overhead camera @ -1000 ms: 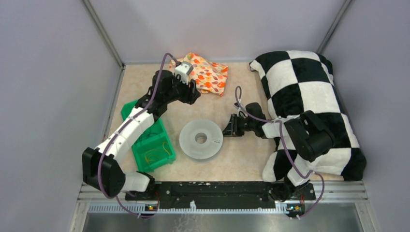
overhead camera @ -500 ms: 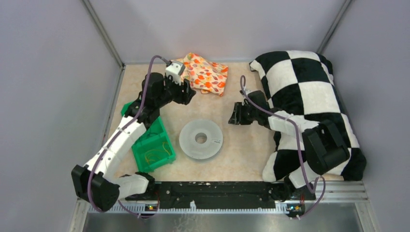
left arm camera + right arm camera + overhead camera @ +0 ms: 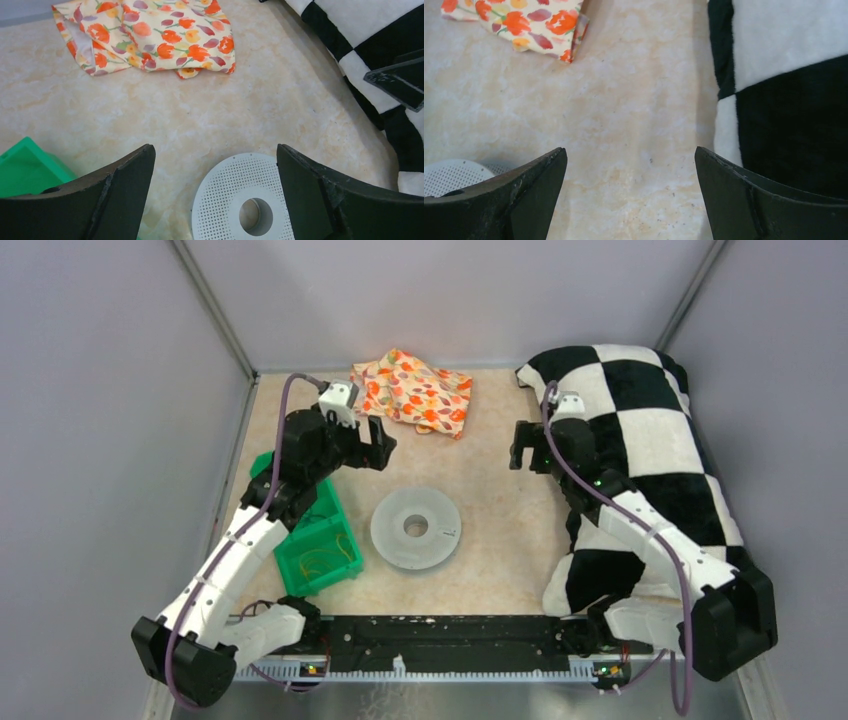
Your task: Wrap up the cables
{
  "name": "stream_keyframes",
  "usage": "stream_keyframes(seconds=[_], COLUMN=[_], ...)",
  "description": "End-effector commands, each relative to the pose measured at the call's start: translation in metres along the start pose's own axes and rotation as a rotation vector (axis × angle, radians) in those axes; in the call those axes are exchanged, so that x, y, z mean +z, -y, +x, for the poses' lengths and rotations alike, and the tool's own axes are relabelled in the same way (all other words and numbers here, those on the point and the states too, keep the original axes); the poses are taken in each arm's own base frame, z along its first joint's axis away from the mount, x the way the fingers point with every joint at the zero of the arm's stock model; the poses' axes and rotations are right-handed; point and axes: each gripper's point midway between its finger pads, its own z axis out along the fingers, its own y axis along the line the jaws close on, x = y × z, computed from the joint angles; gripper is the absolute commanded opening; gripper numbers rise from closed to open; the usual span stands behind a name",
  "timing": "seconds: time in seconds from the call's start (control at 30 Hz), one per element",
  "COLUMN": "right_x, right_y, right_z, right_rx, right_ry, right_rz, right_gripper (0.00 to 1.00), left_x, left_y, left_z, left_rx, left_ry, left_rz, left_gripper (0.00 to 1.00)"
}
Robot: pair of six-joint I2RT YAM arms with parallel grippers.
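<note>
The grey spool lies flat in the middle of the table with nothing gripping it. The cables, thin yellow strands, lie loose in the green bin to its left. My left gripper hangs open behind and left of the spool. In the left wrist view the gripper is empty and the perforated spool face lies below it. My right gripper is open behind and right of the spool. In the right wrist view the gripper is empty over bare table, and the spool's edge shows at lower left.
A floral cloth lies at the back centre. A large black-and-white checkered pillow fills the right side, and the right arm lies over it. Grey walls close in the back and sides.
The right gripper left the spool's right edge, moved back and right, and opened wide. The left gripper drew back to the left and opened wider. The spool stayed put.
</note>
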Motion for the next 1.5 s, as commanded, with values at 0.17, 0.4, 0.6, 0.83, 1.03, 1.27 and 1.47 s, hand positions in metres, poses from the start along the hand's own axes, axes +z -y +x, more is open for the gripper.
stream_keyframes(seconds=[0.17,0.4,0.6,0.83,1.03,1.27,1.47], right_x=[-0.020,-0.014,-0.003,-0.003,-0.006,-0.006,-0.007], right_y=[0.026,0.036,0.036,0.032,0.030,0.026,0.026], right_z=[-0.026,-0.029,-0.028,-0.027,-0.028,-0.029,-0.029], right_rx=[0.045,0.088,0.106,0.113,0.104,0.112,0.112], right_ry=[0.140,0.037,-0.070,-0.080,-0.080,-0.079,-0.073], right_rz=[0.115,0.240,0.312,0.294,0.276,0.254,0.249], right_gripper=[0.99,0.99,0.99,0.99,0.99,0.99,0.99], left_x=[-0.017,-0.025,-0.018,-0.022,-0.023,-0.024,-0.025], left_y=[-0.013,-0.045,-0.055,-0.057,-0.059,-0.059,-0.058], left_z=[0.001,0.002,0.015,0.014,0.016,0.016,0.018], left_rx=[-0.060,-0.120,-0.148,-0.172,-0.170,-0.164,-0.169], left_ry=[0.068,0.033,-0.029,-0.022,-0.020,-0.021,0.001], left_rz=[-0.082,-0.291,-0.353,-0.377,-0.384,-0.383,-0.372], left_gripper=[0.99,0.99,0.99,0.99,0.99,0.99,0.99])
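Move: The cable reel lies flat on the table, about 9 cm back and 8 cm right of the left hand, some 27 cm below; from the right hand it is roughly 12 cm back, 24 cm left and 17 cm below. The green box stands about 7 cm back and 14 cm left of the left hand, and the flowered cloth 19 cm ahead and 8 cm right of it. The checkered cushion's middle is level with the right hand, about 22 cm to its right. The reel, already released, is left alone while both empty, wide-open hands settle above the table. The left shifts about 6 cm left towards the green box and sinks some 4 cm, turning counter-clockwise about 20 degrees. The right eases 3 cm right towards the cushion, turns clockwise and tips down slightly; both then hold still. ##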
